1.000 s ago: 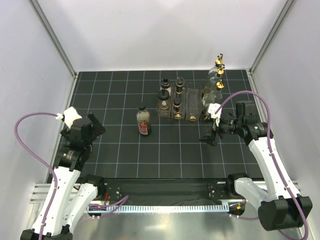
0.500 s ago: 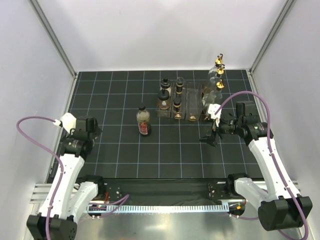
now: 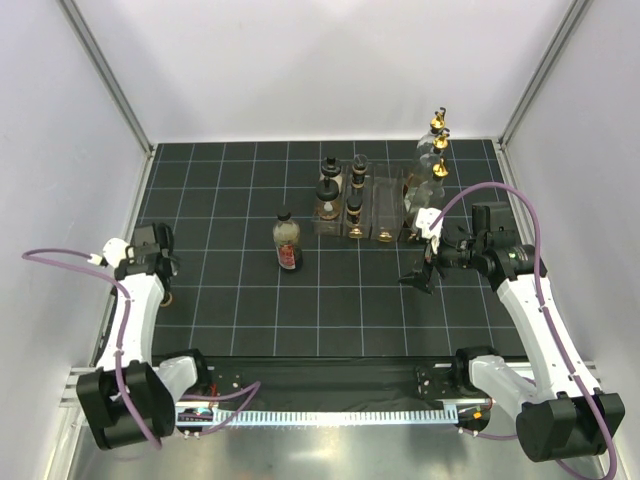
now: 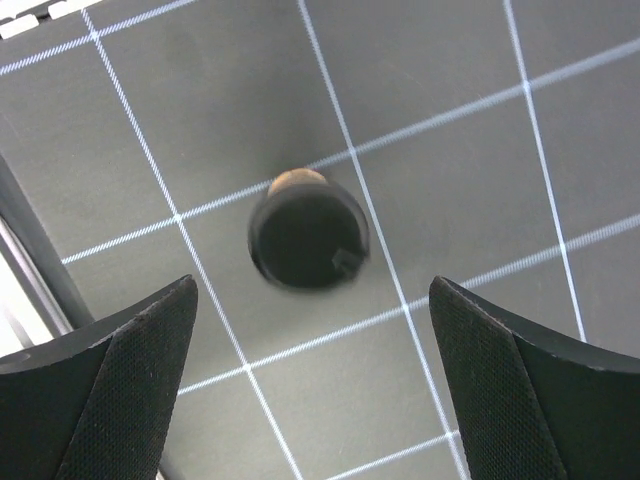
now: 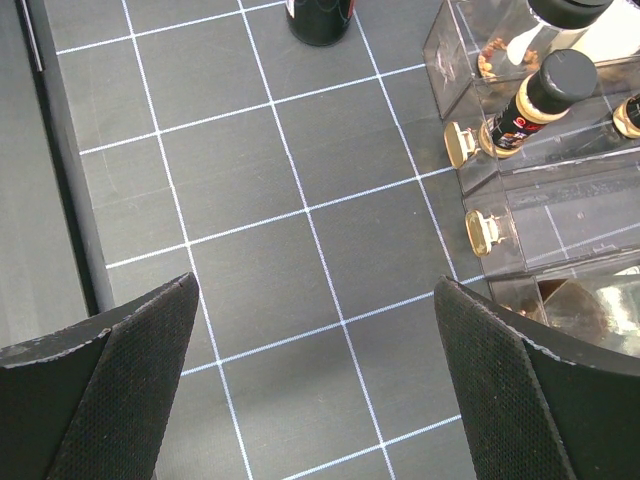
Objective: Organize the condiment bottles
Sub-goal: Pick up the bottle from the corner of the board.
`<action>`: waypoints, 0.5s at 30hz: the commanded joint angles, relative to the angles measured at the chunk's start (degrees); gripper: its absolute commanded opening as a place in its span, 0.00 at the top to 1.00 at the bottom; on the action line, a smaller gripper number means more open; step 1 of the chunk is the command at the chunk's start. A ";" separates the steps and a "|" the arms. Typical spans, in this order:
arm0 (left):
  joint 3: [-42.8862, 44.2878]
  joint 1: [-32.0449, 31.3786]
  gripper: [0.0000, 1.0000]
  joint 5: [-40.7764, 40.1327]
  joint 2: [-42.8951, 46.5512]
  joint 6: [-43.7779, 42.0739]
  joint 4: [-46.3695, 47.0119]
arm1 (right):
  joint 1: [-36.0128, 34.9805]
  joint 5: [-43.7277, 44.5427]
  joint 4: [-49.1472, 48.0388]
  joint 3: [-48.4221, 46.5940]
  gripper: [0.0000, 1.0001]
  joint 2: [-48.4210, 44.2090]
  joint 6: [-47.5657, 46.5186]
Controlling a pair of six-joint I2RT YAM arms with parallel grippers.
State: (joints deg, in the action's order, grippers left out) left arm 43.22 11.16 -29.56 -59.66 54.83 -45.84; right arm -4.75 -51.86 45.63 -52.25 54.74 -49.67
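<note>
My left gripper (image 4: 315,390) hangs open over the mat, pointing down near the left edge (image 3: 160,272). Just ahead of its fingertips and apart from them stands a small black-capped bottle (image 4: 308,232), seen from above. A red-labelled bottle (image 3: 287,241) stands alone mid-mat, and its base shows in the right wrist view (image 5: 320,18). More condiment bottles sit in the clear rack (image 3: 372,208): black-capped ones (image 3: 329,190) and tall clear ones with gold spouts (image 3: 436,155). My right gripper (image 3: 421,272) hovers open before the rack (image 5: 520,200), holding nothing (image 5: 315,390).
The mat's left border and a metal rail (image 4: 30,270) run close beside my left gripper. White walls enclose the mat on three sides. Gold knobs (image 5: 462,143) stick out of the rack's front near my right fingers.
My left arm has swung down and left to the mat's edge and tipped down over the black-capped bottle. Its jaws have narrowed slightly. The right arm has not moved.
</note>
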 commanded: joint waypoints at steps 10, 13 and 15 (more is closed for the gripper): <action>2.04 9.04 0.27 3.10 -11.35 -1.47 9.19 | 0.18 -1.32 0.08 -0.84 0.00 -1.39 -1.48; 1.60 10.20 0.45 5.29 -11.97 -2.44 10.95 | 0.27 -1.32 -0.01 -0.84 0.00 -1.30 -1.48; 1.08 10.38 0.66 6.35 -11.19 -4.55 12.62 | 0.18 -1.32 0.08 -0.84 0.00 -1.22 -1.48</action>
State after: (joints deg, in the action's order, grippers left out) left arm 43.48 20.86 -24.99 -71.70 52.73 -37.76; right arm -4.73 -51.86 45.82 -52.25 54.57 -49.87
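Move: The small black-capped bottle stands near the board's front-left corner. Its middle is about 4 cm to the left of the left gripper, 1 cm ahead and some 6 cm below. From the same gripper, the sauce bottle stands roughly 27 cm to the right and 9 cm farther out, its middle about 3 cm lower. From the idle right gripper, the small bottle is about 60 cm to the left, level fore and aft, some 16 cm lower. Bring the left gripper down about 4 cm and left some 3 cm, easing slightly forward, so the open fingers come down on either side of the small bottle's cap. Keep the slanted, down-and-left pointing wrist nearly as it is. As the descent slows, close the fingers to roughly half open until both pads pinch the bottle just around its cap and neck. ##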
